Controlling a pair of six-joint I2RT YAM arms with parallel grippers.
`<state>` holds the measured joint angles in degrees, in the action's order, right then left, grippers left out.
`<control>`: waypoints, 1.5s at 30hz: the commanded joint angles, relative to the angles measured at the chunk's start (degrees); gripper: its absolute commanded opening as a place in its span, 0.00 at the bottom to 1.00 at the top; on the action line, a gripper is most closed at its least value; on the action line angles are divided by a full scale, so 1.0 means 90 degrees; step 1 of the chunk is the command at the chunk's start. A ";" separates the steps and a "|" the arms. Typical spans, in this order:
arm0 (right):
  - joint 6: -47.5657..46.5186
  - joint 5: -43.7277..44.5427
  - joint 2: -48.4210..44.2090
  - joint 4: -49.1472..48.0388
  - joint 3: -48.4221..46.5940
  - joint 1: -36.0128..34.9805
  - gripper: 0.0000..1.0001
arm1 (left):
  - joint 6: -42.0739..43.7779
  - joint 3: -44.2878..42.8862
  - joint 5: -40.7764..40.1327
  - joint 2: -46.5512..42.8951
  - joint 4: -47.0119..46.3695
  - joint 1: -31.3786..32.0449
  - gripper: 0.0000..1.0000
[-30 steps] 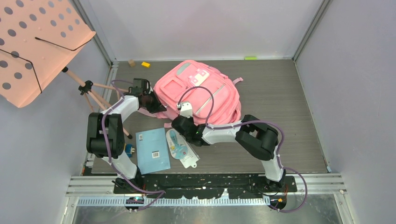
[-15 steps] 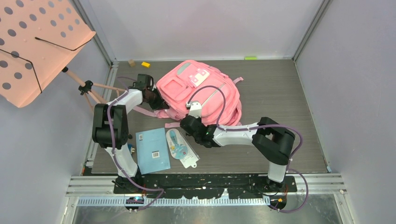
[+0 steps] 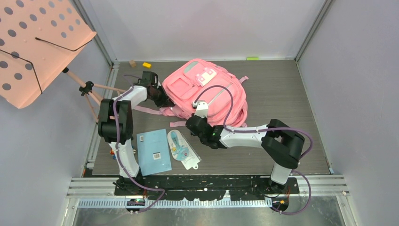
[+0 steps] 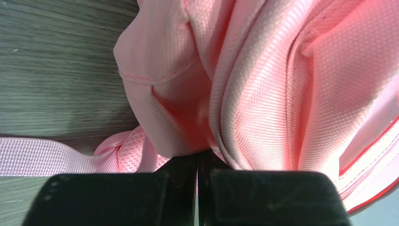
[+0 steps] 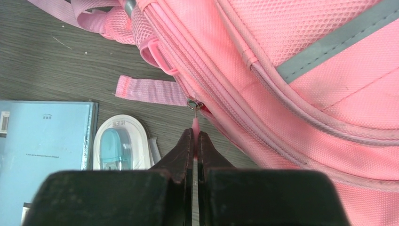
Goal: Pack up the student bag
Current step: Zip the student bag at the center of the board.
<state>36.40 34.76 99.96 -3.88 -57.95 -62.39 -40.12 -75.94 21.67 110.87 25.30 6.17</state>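
Observation:
The student bag lies front up at the back middle of the table, pink with grey strips and a white patch. My left gripper is at its left edge, shut on a fold of the bag's pink fabric, with the jaws pressed together. A pink strap trails off to the left. My right gripper is at the bag's near edge. In the right wrist view it is shut on the pink zipper pull, which hangs from the metal slider on the bag's side seam.
A light-blue book and a white blister pack with a blue item lie near the front, left of my right gripper. A salmon perforated music stand stands at the far left. Small blocks and a green item sit by the back wall.
Both grippers have moved right and slightly back while holding on. The bag has shifted to the right with them. The right arm has pulled in a little.

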 commanded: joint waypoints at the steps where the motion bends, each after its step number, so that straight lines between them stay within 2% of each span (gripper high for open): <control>1: -0.0115 0.0226 -0.0171 0.1192 0.0316 -0.0177 0.00 | 0.0161 -0.0407 -0.1380 0.0002 -0.1558 -0.0247 0.00; 10: 0.0070 0.0305 0.0086 0.1282 0.0415 -0.0305 0.00 | 0.0804 -0.0897 -0.1439 -0.0028 -0.1384 -0.0251 0.00; 15: 0.0237 0.0559 0.0107 0.1525 0.0379 -0.0505 0.00 | 0.0773 -0.0742 -0.1359 -0.0302 -0.1335 -0.0248 0.00; 16: 0.0259 0.0517 0.0102 0.1444 0.0387 -0.0508 0.00 | 0.0729 -0.0633 -0.1286 -0.0415 -0.1352 -0.0244 0.03; 18: 0.0286 0.0434 0.0105 0.1232 0.0402 -0.0510 0.00 | 0.0538 -0.0339 -0.1198 -0.0779 -0.1376 -0.0223 0.18; 21: 0.0343 0.0298 0.0153 0.1012 0.0330 -0.0509 0.00 | 0.0250 0.0320 -0.1123 -0.1418 -0.1582 -0.0118 0.35; 26: 0.0343 0.0201 0.0195 0.0892 0.0287 -0.0509 0.00 | -0.0269 0.1295 -0.1210 -0.2269 -0.1928 0.0425 0.51; 30: 0.0389 0.0240 0.0099 0.0763 0.0414 -0.0511 0.00 | -0.0838 0.1571 -0.1165 -0.2349 -0.2091 0.0889 0.59; 35: 0.0439 0.0288 -0.0023 0.0673 0.0511 -0.0509 0.00 | -0.1156 0.1514 -0.1343 -0.2024 -0.2107 0.1241 0.61; 38: 0.0443 0.0344 -0.0118 0.0643 0.0574 -0.0509 0.00 | -0.1265 0.1436 -0.1455 -0.1883 -0.1931 0.1322 0.59; 45: 0.0475 0.0417 -0.0269 0.0548 0.0739 -0.0508 0.00 | -0.1478 0.2032 -0.2179 -0.2422 -0.2043 0.1554 0.60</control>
<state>39.53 38.59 100.09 -0.64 -52.71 -65.78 -51.20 -60.84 6.87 92.58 8.86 19.22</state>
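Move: The left hand's closed fingertips sit in the bag's left side; the panel edge they go for lies about 3 cm right, 1 cm back and 4 cm higher, the zip slider some 7 cm right and 5 cm back. The right hand already pinches the pull, heading for the bag's near right corner, about 19 cm right and level. From it, the strap end lies about 6 cm left and 1 cm ahead, the tape pack 5 cm left and 9 cm back. Left hand opens, rising 6 cm and rightward over bag edge; right hand draws pinched pull down and back. ##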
